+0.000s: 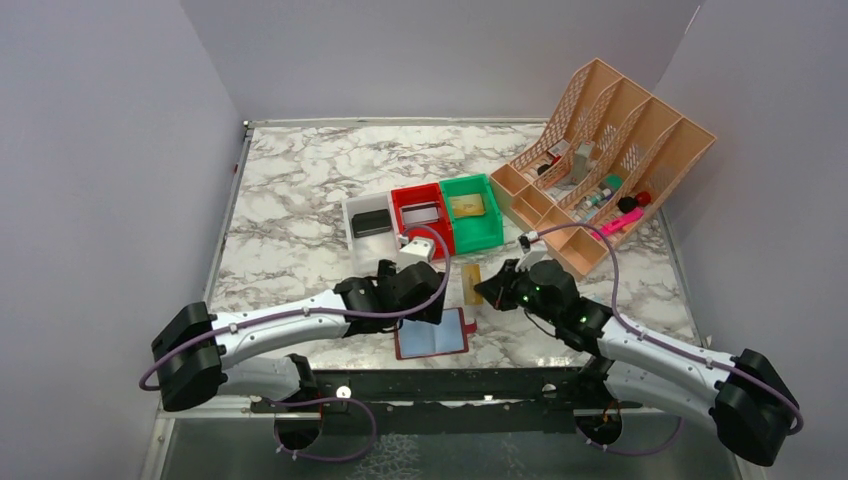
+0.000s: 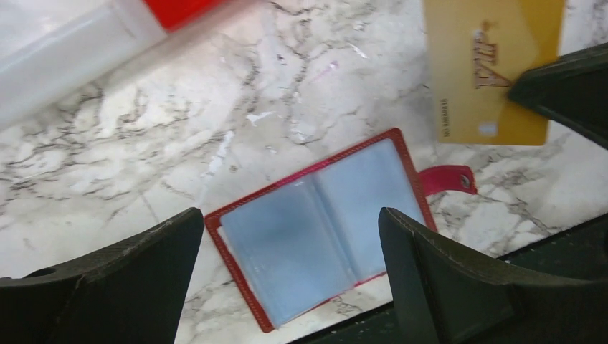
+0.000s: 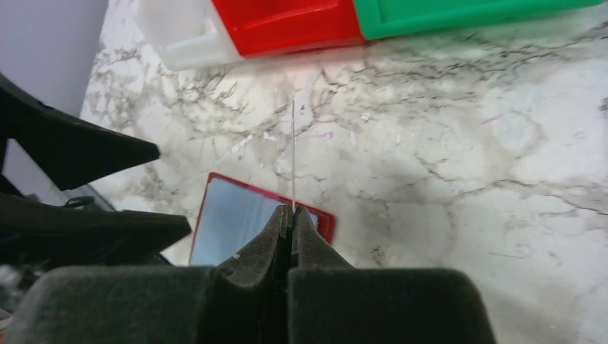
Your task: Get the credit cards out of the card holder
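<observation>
The card holder [image 1: 432,336] lies open near the table's front edge, red-rimmed with its light-blue pockets [image 2: 323,222] facing up and a red snap tab to the right. Just above it my left gripper [image 2: 290,236] stands wide open with nothing between its fingers [image 2: 444,279]. My right gripper [image 3: 292,213] is shut on a gold credit card [image 2: 487,72], held up off the table to the right of the holder; the right wrist view shows the card edge-on [image 3: 293,154]. From above, that gold card [image 1: 472,284] sits between the two grippers.
Behind the holder stand three bins: a white bin [image 1: 352,212] with a black card [image 1: 371,223], a red bin [image 1: 404,200] with a silver card [image 1: 422,212], and a green bin [image 1: 490,228] with a gold card [image 1: 466,206]. A peach desk organizer [image 1: 610,150] fills the back right.
</observation>
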You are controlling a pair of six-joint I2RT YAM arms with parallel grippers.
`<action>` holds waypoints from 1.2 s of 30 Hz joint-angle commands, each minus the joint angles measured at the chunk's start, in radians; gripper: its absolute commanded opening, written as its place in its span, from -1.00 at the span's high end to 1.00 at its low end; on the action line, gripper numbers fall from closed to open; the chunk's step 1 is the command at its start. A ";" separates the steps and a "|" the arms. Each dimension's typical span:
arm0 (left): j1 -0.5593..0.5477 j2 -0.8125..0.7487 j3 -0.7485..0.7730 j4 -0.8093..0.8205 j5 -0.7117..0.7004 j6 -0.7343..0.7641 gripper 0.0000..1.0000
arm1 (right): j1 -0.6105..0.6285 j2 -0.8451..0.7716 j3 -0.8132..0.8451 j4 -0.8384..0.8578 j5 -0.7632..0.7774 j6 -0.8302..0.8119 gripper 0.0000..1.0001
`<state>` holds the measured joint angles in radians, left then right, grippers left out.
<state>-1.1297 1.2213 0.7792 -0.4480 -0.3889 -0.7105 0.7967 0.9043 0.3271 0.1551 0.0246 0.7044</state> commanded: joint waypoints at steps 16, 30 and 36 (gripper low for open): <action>0.108 -0.291 -0.187 -0.079 -0.224 -0.043 -0.98 | -0.002 0.067 -0.066 0.604 0.444 -0.693 0.98; 0.110 -0.281 -0.198 -0.064 -0.187 -0.033 -0.98 | -0.086 0.580 0.285 0.703 0.235 -1.237 0.98; 0.111 -0.306 -0.218 -0.063 -0.176 -0.041 -0.98 | -0.121 0.684 0.327 0.728 0.179 -1.427 0.98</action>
<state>-1.0225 0.9413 0.5804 -0.5186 -0.5846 -0.7471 0.6937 1.5471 0.6212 0.8463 0.2897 -0.5591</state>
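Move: The right hand keeps hold of the gold card, with the green bin about 17 cm ahead and some 6 cm lower, neither left nor right. The red bin lies about 15 cm ahead of this hand and 12 cm to its left; the emptied card holder is some 11 cm back and 10 cm left. From the left hand the green bin is about 16 cm ahead and 13 cm right. Right carries the pinched card 18 cm forward and up to the green bin, rolling; empty left withdraws 9 cm left. ##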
